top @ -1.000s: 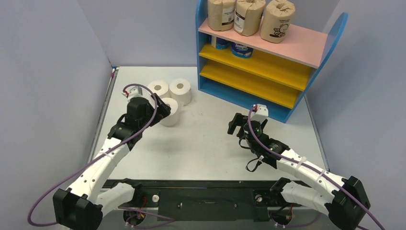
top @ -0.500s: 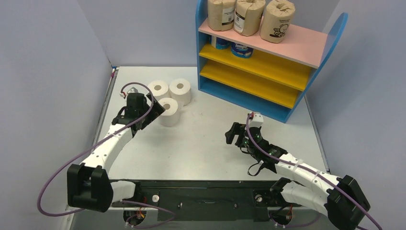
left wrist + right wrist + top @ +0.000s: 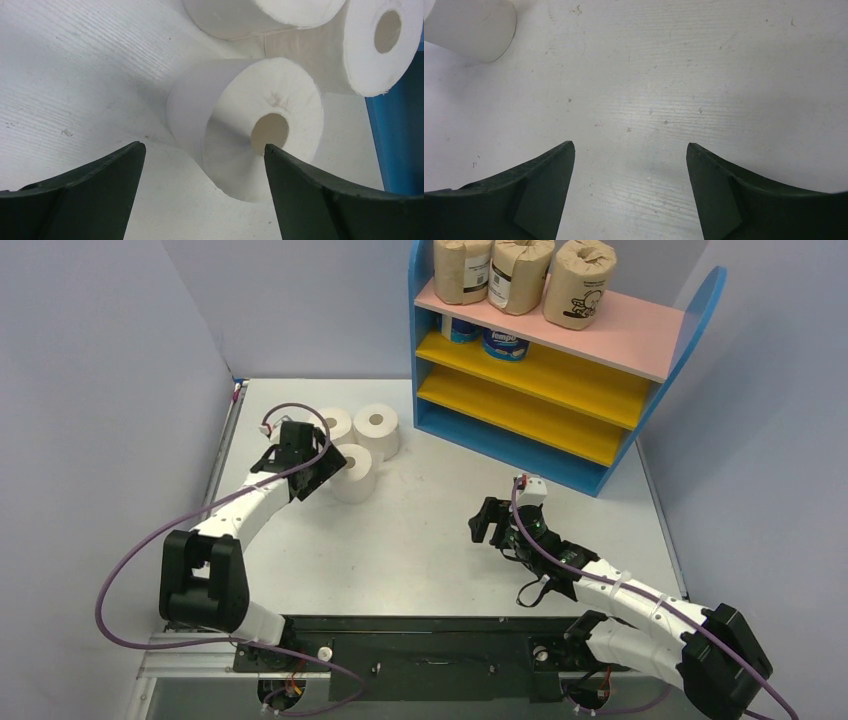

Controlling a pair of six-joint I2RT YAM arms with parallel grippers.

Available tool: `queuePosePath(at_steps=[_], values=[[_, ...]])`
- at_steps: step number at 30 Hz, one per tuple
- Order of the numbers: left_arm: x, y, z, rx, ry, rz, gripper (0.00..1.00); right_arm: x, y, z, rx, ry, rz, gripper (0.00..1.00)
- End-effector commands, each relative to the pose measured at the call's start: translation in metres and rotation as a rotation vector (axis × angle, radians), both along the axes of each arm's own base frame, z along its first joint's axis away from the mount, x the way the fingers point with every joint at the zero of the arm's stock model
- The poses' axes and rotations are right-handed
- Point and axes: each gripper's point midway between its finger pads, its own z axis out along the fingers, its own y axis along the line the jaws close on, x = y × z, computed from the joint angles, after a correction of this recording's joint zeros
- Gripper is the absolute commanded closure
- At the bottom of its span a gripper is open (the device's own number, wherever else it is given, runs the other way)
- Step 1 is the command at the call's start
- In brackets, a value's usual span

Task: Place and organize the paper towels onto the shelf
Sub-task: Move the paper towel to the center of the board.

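Observation:
Three plain white paper towels stand on the table: a near roll (image 3: 356, 472), and two behind it (image 3: 333, 423) (image 3: 376, 430). My left gripper (image 3: 327, 465) is open right beside the near roll's left side. In the left wrist view that roll (image 3: 250, 125) sits just ahead of the open left gripper (image 3: 204, 146), nothing between the fingers. The shelf (image 3: 640, 335) holds three brown-wrapped rolls (image 3: 520, 275) on its pink top and two blue-and-white rolls (image 3: 505, 343) on the upper yellow board. My right gripper (image 3: 487, 522) hovers open over bare table; the right wrist view shows it (image 3: 630, 145) empty.
The shelf's blue side panel (image 3: 400, 140) shows at the right of the left wrist view, behind the rolls. A white roll's side (image 3: 471, 27) sits at the top left of the right wrist view. Grey walls close in on the left and back; the lower yellow board (image 3: 520, 415) holds nothing.
My left gripper has swung down and right, closer to the near white roll. The right gripper has drawn back toward the near edge. Both jaws have narrowed slightly.

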Motion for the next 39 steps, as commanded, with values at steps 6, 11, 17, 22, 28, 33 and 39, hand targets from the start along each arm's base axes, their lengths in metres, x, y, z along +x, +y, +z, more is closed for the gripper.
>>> queuePosePath(at_steps=[6,11,17,22,28,33,39], values=[[0.024,-0.008,0.018,-0.007,-0.079,0.009,0.16,0.004,0.000,0.010,0.007,-0.039,-0.008,0.23],[0.022,-0.018,0.005,0.005,-0.051,-0.013,0.22,0.003,-0.003,0.011,0.011,-0.040,-0.018,0.23],[0.021,-0.029,-0.005,0.014,-0.029,-0.041,0.32,0.001,-0.009,0.011,-0.006,-0.039,-0.031,0.23],[0.018,-0.038,-0.008,0.019,-0.021,-0.067,0.41,0.001,-0.012,0.015,-0.014,-0.045,-0.040,0.23],[0.014,-0.048,-0.005,0.015,-0.024,-0.099,0.52,0.001,-0.014,0.019,-0.017,-0.052,-0.048,0.23],[0.006,-0.067,0.006,0.001,-0.043,-0.158,0.57,0.001,-0.017,0.027,-0.022,-0.067,-0.055,0.23],[-0.017,-0.116,0.025,-0.034,-0.086,-0.290,0.60,0.004,-0.027,0.039,-0.069,-0.091,-0.080,0.23]])
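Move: About 4 cm to the right of the left hand, 1 cm farther out and its middle some 5 cm lower, stands the nearest white paper towel roll. A second roll stands roughly 10 cm ahead and 2 cm left of this hand, a third some 10 cm ahead and 9 cm right, both at the same height as the first. From the empty right hand the nearest roll lies about 15 cm ahead, 26 cm left and 5 cm lower. Closing to about half its opening, the left hand pinches the near roll's wall, one finger in the core and the other against the outside, as it sinks a little at first and travels about 7 cm to the right. The rightward pull quickens at the end, easing slightly back as the wrist turns some 10 degrees clockwise. The empty right hand shifts about 2 cm right, out of the way. ##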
